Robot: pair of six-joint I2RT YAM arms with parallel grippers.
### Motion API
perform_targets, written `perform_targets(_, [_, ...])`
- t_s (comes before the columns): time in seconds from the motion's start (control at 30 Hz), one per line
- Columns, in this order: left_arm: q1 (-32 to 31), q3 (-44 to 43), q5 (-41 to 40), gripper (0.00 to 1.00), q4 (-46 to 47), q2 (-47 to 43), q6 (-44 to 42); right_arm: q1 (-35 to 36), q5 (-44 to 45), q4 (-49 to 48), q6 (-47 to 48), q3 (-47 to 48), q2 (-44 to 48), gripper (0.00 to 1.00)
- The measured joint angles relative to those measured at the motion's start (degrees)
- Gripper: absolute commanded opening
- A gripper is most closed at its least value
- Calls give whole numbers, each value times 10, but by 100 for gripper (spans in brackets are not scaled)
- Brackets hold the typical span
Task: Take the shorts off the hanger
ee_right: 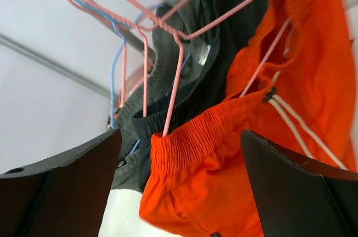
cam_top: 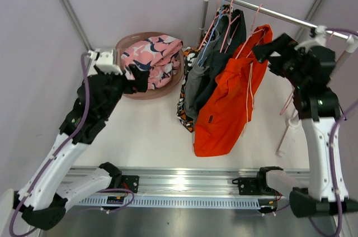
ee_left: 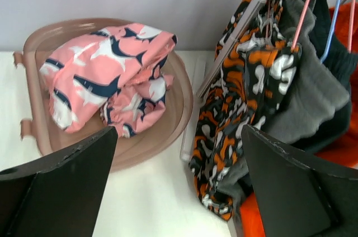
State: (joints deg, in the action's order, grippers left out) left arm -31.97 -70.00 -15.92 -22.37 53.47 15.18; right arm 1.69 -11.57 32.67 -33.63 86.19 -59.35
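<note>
Pink shorts with navy print (cam_top: 154, 58) (ee_left: 106, 75) lie bunched in a brown basket (cam_top: 126, 41) (ee_left: 168, 131). On the rack hang orange shorts (cam_top: 229, 103) (ee_right: 235, 181), dark charcoal shorts (cam_top: 224, 47) (ee_right: 224, 30), grey shorts (cam_top: 193, 83) (ee_left: 313, 97) and blotch-patterned shorts (cam_top: 184, 111) (ee_left: 240, 108). My left gripper (cam_top: 136, 80) (ee_left: 179, 192) is open and empty beside the basket's near rim. My right gripper (cam_top: 267, 52) (ee_right: 179, 192) is open, its jaws still short of the orange waistband where a pink hanger (ee_right: 173, 80) enters it, without clamping it.
The metal rail (cam_top: 268, 13) runs from the back centre to the right, carrying pink hangers and a blue hanger (ee_right: 114, 80). An empty pink hanger (cam_top: 288, 103) dangles by the right arm. Grey tent walls close in behind and on both sides.
</note>
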Motion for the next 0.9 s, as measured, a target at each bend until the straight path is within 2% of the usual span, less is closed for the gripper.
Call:
perform_targets(0.2, [0, 83, 1, 99, -56, -84, 13, 103, 57, -12, 24, 53, -123, 94])
perform_targets(0.47, [0, 123, 1, 99, -122, -138, 13, 131, 129, -49, 29, 71, -178, 84])
perform_targets(0.53, [0, 123, 1, 99, -129, -150, 13, 134, 144, -55, 31, 71, -188, 79])
perform_targets(0.67, [0, 125, 1, 99, -134, -169, 13, 136, 165, -64, 35, 68, -201, 46])
perform_targets(0.73, [0, 129, 1, 99, -136, -172, 13, 136, 171, -67, 37, 65, -202, 26])
perform_targets(0.77, [0, 131, 1, 99, -137, -172, 13, 136, 174, -68, 37, 65, -203, 9])
perform_targets(0.83, [0, 137, 3, 99, -138, -171, 13, 136, 178, -69, 30, 65, -203, 0])
perform_targets(0.9, [0, 139, 14, 99, -140, -170, 12, 136, 187, -69, 30, 65, -203, 0])
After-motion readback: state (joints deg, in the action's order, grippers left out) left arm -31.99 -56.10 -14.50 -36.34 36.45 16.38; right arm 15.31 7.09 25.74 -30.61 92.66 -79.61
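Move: The near arm of the orange shorts' hanger is about 10 cm ahead of the right hand, 4 cm to its left and 5 cm lower. The orange shorts hang below, their middle some 6 cm ahead, 9 cm left and 22 cm down. The dark shorts are roughly 13 cm ahead, 15 cm left and 20 cm down. From the left hand, that hanger arm lies about 12 cm ahead and 37 cm right, near its height. The orange shorts' pink hanger gets pinched by the near arm, just off its neck: the right hand reaches forward some 11 cm, with about 5 cm each of left and down, wide open until it slows beside the wire, then shuts. The empty left hand backs away from the tray, sinking about 9 cm and drawing back 7, open. ##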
